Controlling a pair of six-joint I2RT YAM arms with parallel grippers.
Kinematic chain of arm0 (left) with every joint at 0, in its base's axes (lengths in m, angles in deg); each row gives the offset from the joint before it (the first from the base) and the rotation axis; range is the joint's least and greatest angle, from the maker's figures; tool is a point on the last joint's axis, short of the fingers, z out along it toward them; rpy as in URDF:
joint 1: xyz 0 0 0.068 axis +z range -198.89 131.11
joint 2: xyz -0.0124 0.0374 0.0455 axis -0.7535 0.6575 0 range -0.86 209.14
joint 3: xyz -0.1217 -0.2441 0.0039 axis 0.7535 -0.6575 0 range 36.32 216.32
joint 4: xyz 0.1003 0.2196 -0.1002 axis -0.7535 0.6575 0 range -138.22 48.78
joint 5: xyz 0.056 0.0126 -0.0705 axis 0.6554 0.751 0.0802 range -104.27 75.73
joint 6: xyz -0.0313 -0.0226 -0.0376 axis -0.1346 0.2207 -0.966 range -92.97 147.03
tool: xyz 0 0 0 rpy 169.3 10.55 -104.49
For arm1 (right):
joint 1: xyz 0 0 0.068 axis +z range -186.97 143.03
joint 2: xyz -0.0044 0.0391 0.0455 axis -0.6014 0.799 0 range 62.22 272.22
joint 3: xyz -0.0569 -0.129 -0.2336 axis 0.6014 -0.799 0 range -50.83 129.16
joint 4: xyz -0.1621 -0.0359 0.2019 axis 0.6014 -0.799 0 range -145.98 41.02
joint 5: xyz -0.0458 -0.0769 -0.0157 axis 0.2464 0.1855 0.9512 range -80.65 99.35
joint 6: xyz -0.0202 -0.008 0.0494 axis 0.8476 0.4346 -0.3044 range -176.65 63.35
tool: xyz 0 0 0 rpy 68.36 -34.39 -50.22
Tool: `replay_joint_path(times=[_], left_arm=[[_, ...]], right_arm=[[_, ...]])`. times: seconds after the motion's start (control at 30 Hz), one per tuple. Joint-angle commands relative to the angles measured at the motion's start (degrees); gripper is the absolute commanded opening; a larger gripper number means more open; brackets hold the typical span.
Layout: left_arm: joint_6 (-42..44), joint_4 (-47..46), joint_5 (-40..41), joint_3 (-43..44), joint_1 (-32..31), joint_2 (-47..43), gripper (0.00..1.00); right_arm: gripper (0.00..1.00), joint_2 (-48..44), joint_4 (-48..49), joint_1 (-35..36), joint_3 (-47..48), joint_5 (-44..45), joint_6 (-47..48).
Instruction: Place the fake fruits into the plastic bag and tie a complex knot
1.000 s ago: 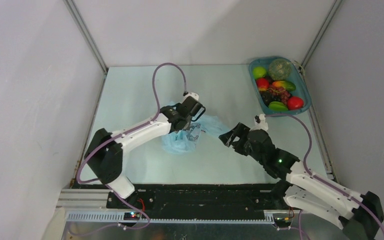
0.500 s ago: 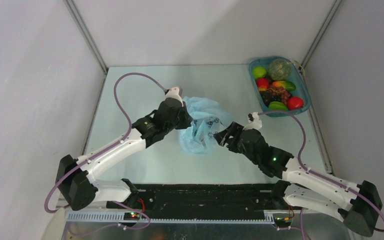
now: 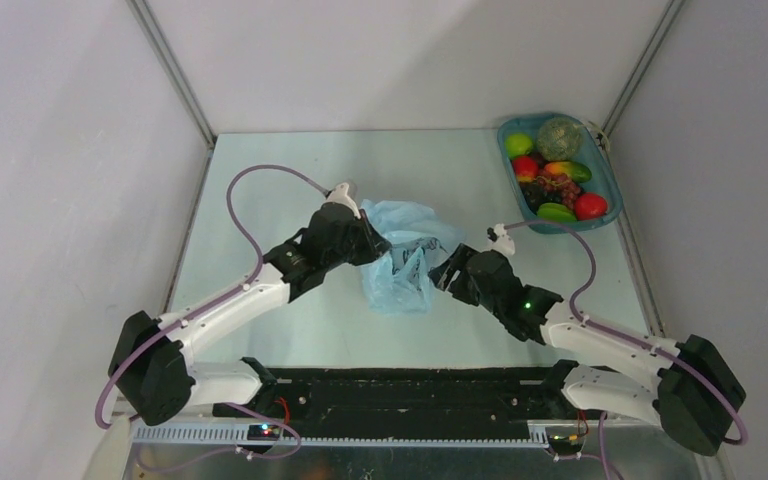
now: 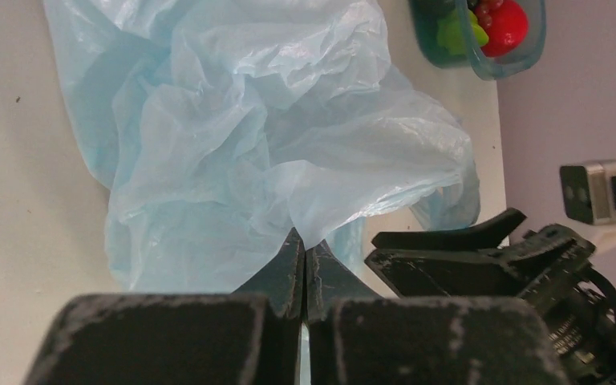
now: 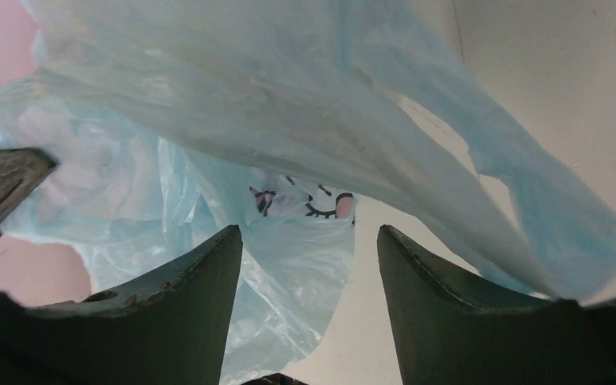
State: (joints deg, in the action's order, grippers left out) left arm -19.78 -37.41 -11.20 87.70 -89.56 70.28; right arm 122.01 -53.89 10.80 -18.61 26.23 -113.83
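The light-blue plastic bag (image 3: 400, 262) hangs crumpled at the middle of the table, its dark-and-red printed mark (image 5: 305, 204) facing the right wrist view. My left gripper (image 4: 305, 241) is shut on a fold of the bag's film (image 4: 257, 144) and holds it up. My right gripper (image 5: 306, 241) is open at the bag's right side, with a lower flap of film lying between its fingers (image 5: 208, 273) without being pinched. The fake fruits (image 3: 556, 180), red, lime green, orange and a dark grape bunch, lie in the tray at the back right. No knot shows.
The teal oval tray (image 3: 611, 196) stands by the right wall and also holds a round green textured ball (image 3: 560, 133). White enclosure walls close in on three sides. Both arm bases sit on the black rail (image 3: 400, 395) at the near edge.
My left arm has swung round and carried the bag up and to the right. My right gripper has advanced left to the bag, and its jaws have narrowed somewhat.
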Motion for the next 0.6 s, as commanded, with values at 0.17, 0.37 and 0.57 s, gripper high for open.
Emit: replay_joint_path(times=[0.17,0.37,0.57], left_arm=[[-1.8,-4.8,-4.4,-1.9,1.0,-0.6,0.00],[-0.4,-5.0,-7.1,-2.3,1.4,0.2,0.00],[0.4,-7.0,-9.4,-3.5,1.8,0.0,0.00]], right_arm=[[0.64,4.3,13.3,-5.0,-4.8,-7.0,1.3],[0.65,9.7,20.7,-6.5,-5.5,-13.0,5.2],[0.66,16.6,29.1,-6.7,-5.5,-19.5,4.9]])
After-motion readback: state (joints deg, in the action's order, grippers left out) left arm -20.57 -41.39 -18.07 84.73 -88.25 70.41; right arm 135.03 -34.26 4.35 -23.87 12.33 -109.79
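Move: The right hand, open, has the bag's loose lower layer with the print about 4 cm ahead, 5 cm to its left and some 6 cm below. The film's raised right flap hangs roughly 7 cm ahead and 1 cm to its right, near hand height; the rim pinched by the left gripper is about 5 cm ahead, 9 cm left and 4 cm higher. From the left hand, that lower layer lies level, 5 cm right and roughly 12 cm down. Keeping its pinch on the bag's rim, the left hand holds the film up and eases only about a centimetre back and right. Beneath that film the right hand sinks some 5 cm towards the printed lower layer, easing forward, then swinging about 2 cm left with a slight counter-clockwise turn. Its fingers stay wide; whether they touch the layer can't be seen. ##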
